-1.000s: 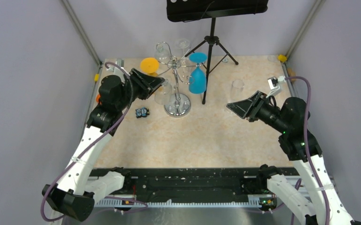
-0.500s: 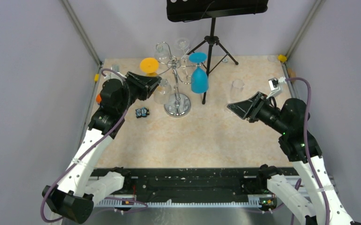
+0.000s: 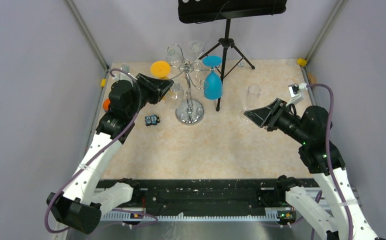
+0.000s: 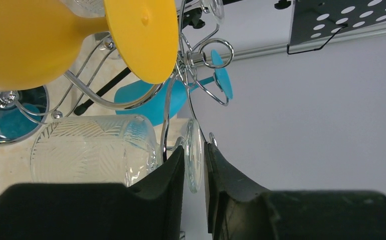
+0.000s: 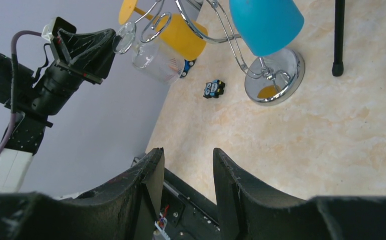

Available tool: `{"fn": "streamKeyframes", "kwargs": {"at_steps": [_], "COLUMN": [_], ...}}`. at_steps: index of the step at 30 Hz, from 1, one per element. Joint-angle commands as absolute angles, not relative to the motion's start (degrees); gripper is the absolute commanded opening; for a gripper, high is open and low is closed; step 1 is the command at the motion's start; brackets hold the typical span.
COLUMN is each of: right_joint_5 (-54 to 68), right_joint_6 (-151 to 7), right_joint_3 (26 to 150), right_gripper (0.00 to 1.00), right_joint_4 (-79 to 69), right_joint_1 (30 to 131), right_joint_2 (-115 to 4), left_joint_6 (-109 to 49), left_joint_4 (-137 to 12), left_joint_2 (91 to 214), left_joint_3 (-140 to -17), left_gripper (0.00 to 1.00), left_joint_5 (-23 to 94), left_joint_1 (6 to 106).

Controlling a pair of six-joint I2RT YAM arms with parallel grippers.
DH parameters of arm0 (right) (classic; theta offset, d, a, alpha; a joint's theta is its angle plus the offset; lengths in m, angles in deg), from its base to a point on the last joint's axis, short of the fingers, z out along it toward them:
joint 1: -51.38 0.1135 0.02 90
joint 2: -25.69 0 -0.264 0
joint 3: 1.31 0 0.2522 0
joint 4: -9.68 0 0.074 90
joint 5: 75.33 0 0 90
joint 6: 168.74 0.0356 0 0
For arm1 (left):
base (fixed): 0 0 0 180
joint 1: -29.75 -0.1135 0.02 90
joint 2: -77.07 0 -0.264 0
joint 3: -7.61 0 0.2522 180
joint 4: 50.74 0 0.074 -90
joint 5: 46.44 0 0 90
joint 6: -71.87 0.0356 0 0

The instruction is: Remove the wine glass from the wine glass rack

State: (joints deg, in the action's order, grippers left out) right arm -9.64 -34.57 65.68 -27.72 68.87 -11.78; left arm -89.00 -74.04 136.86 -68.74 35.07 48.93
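The chrome wine glass rack (image 3: 189, 114) stands at the back middle of the table, with its wire hooks (image 4: 201, 57) spreading from the post. A clear patterned wine glass (image 4: 93, 150) hangs bowl-down on the rack's left side (image 3: 174, 95). My left gripper (image 4: 195, 155) is shut on the glass's round foot, which sits edge-on between the two black fingers (image 4: 173, 170). The right wrist view shows that grip from across the table (image 5: 125, 37). My right gripper (image 3: 248, 114) hovers open over the table's right half, with nothing between its fingers (image 5: 188, 160).
An orange glass (image 3: 159, 69) and a blue glass (image 3: 212, 85) also hang on the rack, with clear ones behind (image 3: 196, 47). A black tripod stand (image 3: 226, 50) rises just right of it. A clear glass (image 3: 254, 94) stands to the right. A small blue-black object (image 3: 152, 119) lies left of the base.
My left gripper's fingers have narrowed onto the clear glass's foot, and the left arm has shifted slightly. The right arm has barely moved.
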Motion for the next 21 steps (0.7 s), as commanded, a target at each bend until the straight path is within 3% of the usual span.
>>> {"fn": "streamKeyframes", "kwargs": {"at_steps": [1,3,6,21], "right_joint_5": [-9.1,-9.1,-9.1,-8.5], "right_joint_6": [-35.1,-35.1,-35.1,-34.9], "right_joint_3": [65.9,65.9,65.9,65.9], "right_gripper": [0.42,0.42,0.42,0.42], "right_joint_4": [-26.9,-26.8,-26.8,-27.3], "right_joint_1": [69.3,69.4,69.4,69.4], "right_joint_2": [-11.4,-11.3,-11.4,-10.9], "left_joint_6": [-85.0,-84.2,-83.1,-84.2], "left_joint_4": [-76.7,-76.9,-76.9,-73.5], "left_joint_2": [137.7,137.5,137.5,131.5], "left_joint_3": [-69.2,-69.3,-69.9,-70.4], "left_gripper": [0.23,0.18,0.00,0.00], "left_joint_5": [34.3,34.3,34.0,33.7], "left_joint_1": [49.1,49.1,49.1,49.1]}}
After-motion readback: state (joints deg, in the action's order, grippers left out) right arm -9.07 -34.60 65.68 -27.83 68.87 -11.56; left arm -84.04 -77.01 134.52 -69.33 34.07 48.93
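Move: The clear wine glass hangs foot-up with its foot's near edge already between the left fingers; its middle is about 1 cm ahead, 2 cm to the right and 8 cm below that hand. The yellow glass hangs some 6 cm ahead and 4 cm left of the hand, the rack's post about 6 cm ahead and 6 cm right, and the blue glass 8 cm ahead and 14 cm right. From the right hand, the clear glass is about 10 cm ahead and 26 cm left. The clear glass's foot is pinched flat between the left fingers, which close from about a quarter open to nearly shut while the hand dips roughly half a centimetre. Keeping that grip, the hand then draws back towards the base about 1 cm and rises slightly, away from the rack's post, the wrist rolling some 5 degrees. ##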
